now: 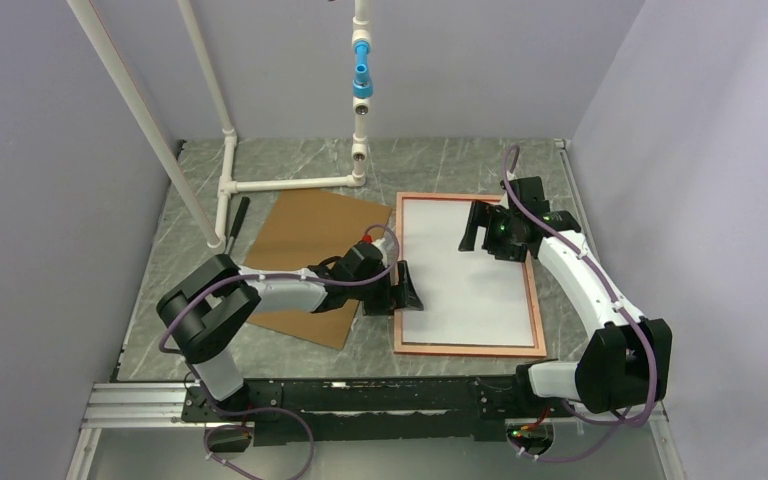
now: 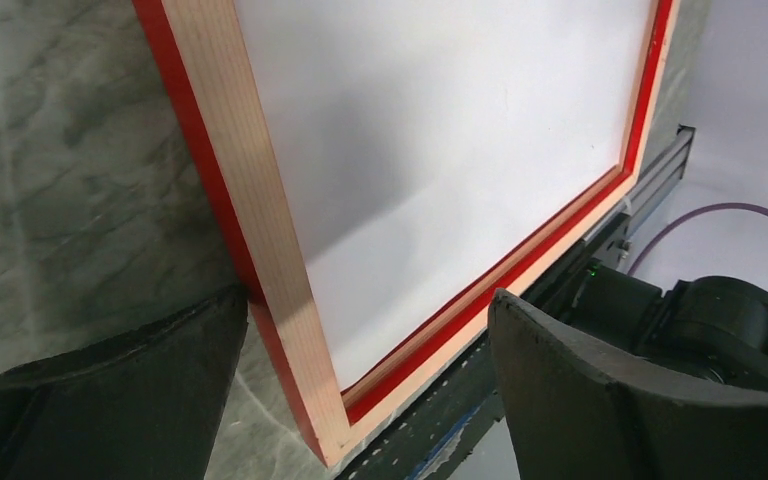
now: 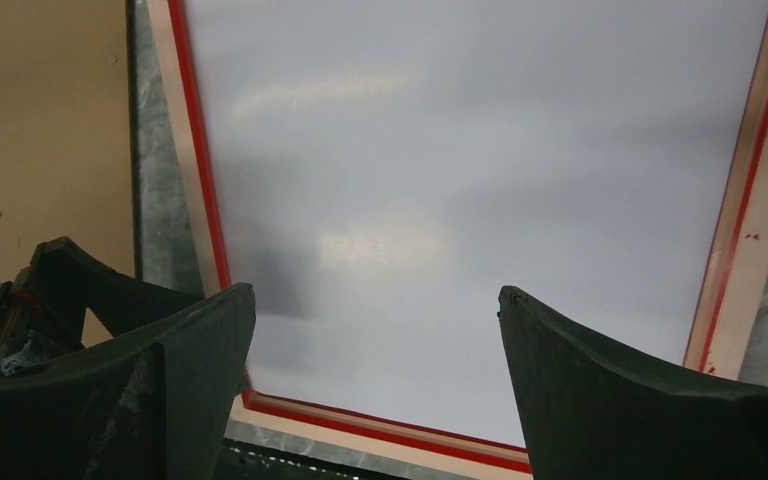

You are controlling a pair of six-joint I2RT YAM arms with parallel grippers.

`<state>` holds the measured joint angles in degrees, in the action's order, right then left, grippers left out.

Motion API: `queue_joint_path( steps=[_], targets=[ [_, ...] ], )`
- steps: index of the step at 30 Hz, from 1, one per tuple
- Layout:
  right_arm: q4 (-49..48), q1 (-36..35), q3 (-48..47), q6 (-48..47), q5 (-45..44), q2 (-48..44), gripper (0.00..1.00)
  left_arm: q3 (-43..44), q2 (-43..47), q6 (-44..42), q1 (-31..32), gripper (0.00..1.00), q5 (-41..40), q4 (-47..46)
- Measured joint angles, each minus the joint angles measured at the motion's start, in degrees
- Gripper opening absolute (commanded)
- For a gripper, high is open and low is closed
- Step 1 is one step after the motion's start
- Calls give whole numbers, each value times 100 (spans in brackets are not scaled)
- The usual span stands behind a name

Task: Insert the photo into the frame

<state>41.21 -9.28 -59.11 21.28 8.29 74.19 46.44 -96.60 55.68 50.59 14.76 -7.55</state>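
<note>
The frame [image 1: 537, 300] lies flat on the marble table at right of centre, pale wood face up with red inner edges. Inside its border lies the photo [image 1: 460, 280], white face up. In the left wrist view the frame [image 2: 260, 250] has its near corner between the spread fingers, and the photo [image 2: 430, 140] fills it. My left gripper [image 1: 405, 290] stands open at the frame's left edge, holding nothing. My right gripper [image 1: 478, 228] hovers open over the photo's upper right part; the right wrist view shows the photo [image 3: 460, 200] and the frame [image 3: 750, 250] below its fingers.
A brown backing board [image 1: 305, 262] lies left of the frame, partly under the left arm. A white pipe stand [image 1: 228, 180] with a blue fitting rises at the back. A dark tool handle [image 1: 237, 222] lies beside the pipe. Grey walls close in both sides.
</note>
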Motion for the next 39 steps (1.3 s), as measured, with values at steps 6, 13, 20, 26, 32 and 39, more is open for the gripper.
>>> queue_joint_path(
  steps=[6,13,20,26,32,39],
  targets=[
    [-59,24,9,0,96,-2,93,55,-216,116,7,95,299,-321],
    [-79,39,76,-2,129,-7,93,118,-341,120,48,97,452,-498],
    [-98,74,114,20,173,-20,93,-59,-131,55,48,99,286,-507],
    [-125,79,186,24,308,-42,93,-595,872,-214,-107,99,-243,-162],
    [-205,90,262,33,507,-42,94,-1290,2216,-378,-501,99,-675,-151],
    [-385,94,407,79,922,-39,96,-2295,3731,-428,-1263,99,-1134,175]
  ],
)
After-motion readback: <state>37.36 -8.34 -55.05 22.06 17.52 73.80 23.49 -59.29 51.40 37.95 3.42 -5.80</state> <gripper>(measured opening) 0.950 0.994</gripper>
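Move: The left hand is low at the frame's left bar, one finger against its outer side towards the near end. The middle of the frame, with the photo lying in it, is about 14 cm to the right, 6 cm ahead and 3 cm below. The brown board lies some 19 cm to this hand's left and 6 cm ahead. From the open right hand, the frame's middle is roughly 3 cm left, 2 cm back and 11 cm below. Rightward first, the left hand keeps pushing the frame's left bar with its outer finger for about 2 cm, then pulls away fast to the left, some 15 cm, rising about 5 cm and edging forward to over the brown board. Its open fingers swing counter-clockwise and tip up by nearly 20 degrees. The open right hand drifts 2 cm left above the photo. ##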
